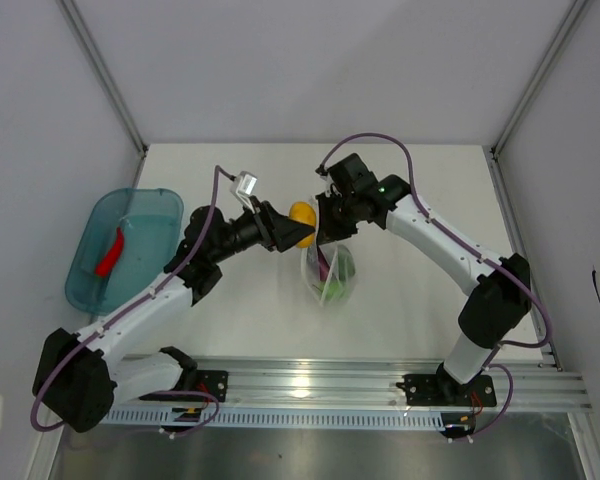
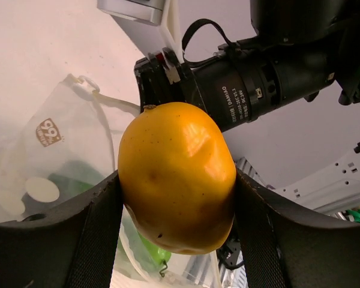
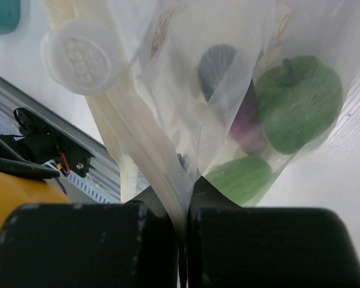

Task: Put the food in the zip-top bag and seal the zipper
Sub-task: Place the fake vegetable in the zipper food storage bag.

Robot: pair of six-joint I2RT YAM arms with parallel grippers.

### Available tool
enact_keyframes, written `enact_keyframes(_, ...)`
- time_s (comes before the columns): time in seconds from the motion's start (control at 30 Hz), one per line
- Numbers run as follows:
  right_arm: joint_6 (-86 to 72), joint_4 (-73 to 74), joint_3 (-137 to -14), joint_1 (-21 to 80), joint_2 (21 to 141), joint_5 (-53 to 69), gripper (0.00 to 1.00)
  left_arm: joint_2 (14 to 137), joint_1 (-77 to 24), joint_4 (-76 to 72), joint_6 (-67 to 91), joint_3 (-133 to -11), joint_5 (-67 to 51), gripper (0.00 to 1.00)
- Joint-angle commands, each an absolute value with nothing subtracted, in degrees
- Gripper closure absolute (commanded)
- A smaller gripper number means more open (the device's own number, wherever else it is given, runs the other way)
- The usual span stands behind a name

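My left gripper [image 1: 298, 230] [image 2: 177, 201] is shut on the yellow pepper [image 1: 301, 213] [image 2: 177, 174] and holds it in the air just left of the zip-top bag's [image 1: 330, 275] [image 2: 54, 150] upper edge. My right gripper [image 1: 330, 222] [image 3: 183, 237] is shut on that edge and lifts it off the table. Through the clear plastic I see two green vegetables [image 3: 297, 102] [image 3: 240, 177] and the purple eggplant [image 3: 246, 129] inside. The zipper [image 3: 145, 157] shows as a pale band running down into my right fingers. A red chili [image 1: 110, 255] lies in the teal tray [image 1: 155, 205].
The teal tray sits at the table's left side, beside my left arm. An aluminium rail [image 1: 380, 385] runs along the near edge. White walls close in the table at the back and on both sides.
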State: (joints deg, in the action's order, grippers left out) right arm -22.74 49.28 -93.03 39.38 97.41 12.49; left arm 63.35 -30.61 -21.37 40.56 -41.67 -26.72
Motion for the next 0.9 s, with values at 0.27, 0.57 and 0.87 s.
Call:
enact_keyframes(0.27,-28.47,47.64,-95.19,38.67,94.40,15.64,1.00,68.64,-36.56,-31.47,41.22,-38.42,-29.36,0.99)
enact_keyframes(0.57,-36.20,41.14,-93.87,37.09,91.85,22.23,1.00,72.68,-42.18,-33.05,41.57,-35.69,-23.65,1.00)
enact_keyframes(0.87,-42.45,35.60,-92.20,36.56,89.74,25.84,1.00,73.48,-47.28,-24.27,33.23,-38.06,-17.59,0.95)
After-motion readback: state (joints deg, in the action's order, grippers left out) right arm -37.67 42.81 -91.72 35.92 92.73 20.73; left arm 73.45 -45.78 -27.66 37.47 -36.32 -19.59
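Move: My left hand already holds the yellow fake vegetable. The bag's open mouth lies about 4 cm to its right, 2 cm back and roughly 11 cm below. My right fingers, still pinching the rim, are about 4 cm right of my left hand, 1 cm ahead and 8 cm lower; from them the mouth is some 3 cm back and 3 cm below. In the bag, the green cucumber lies 7 cm right of my left hand and level with it, the green pepper 10 cm right and 7 cm ahead, both far below. I carry the yellow vegetable with my left hand rightward past the rim, then ever faster down and a little back into the bag's mouth, about 9 cm down and 7 cm right, keeping my grip. My right hand keeps pinching the rim, eases a couple of centimetres right, then rises about 5 cm while swinging back left and rolling its left side up some 15 degrees. ##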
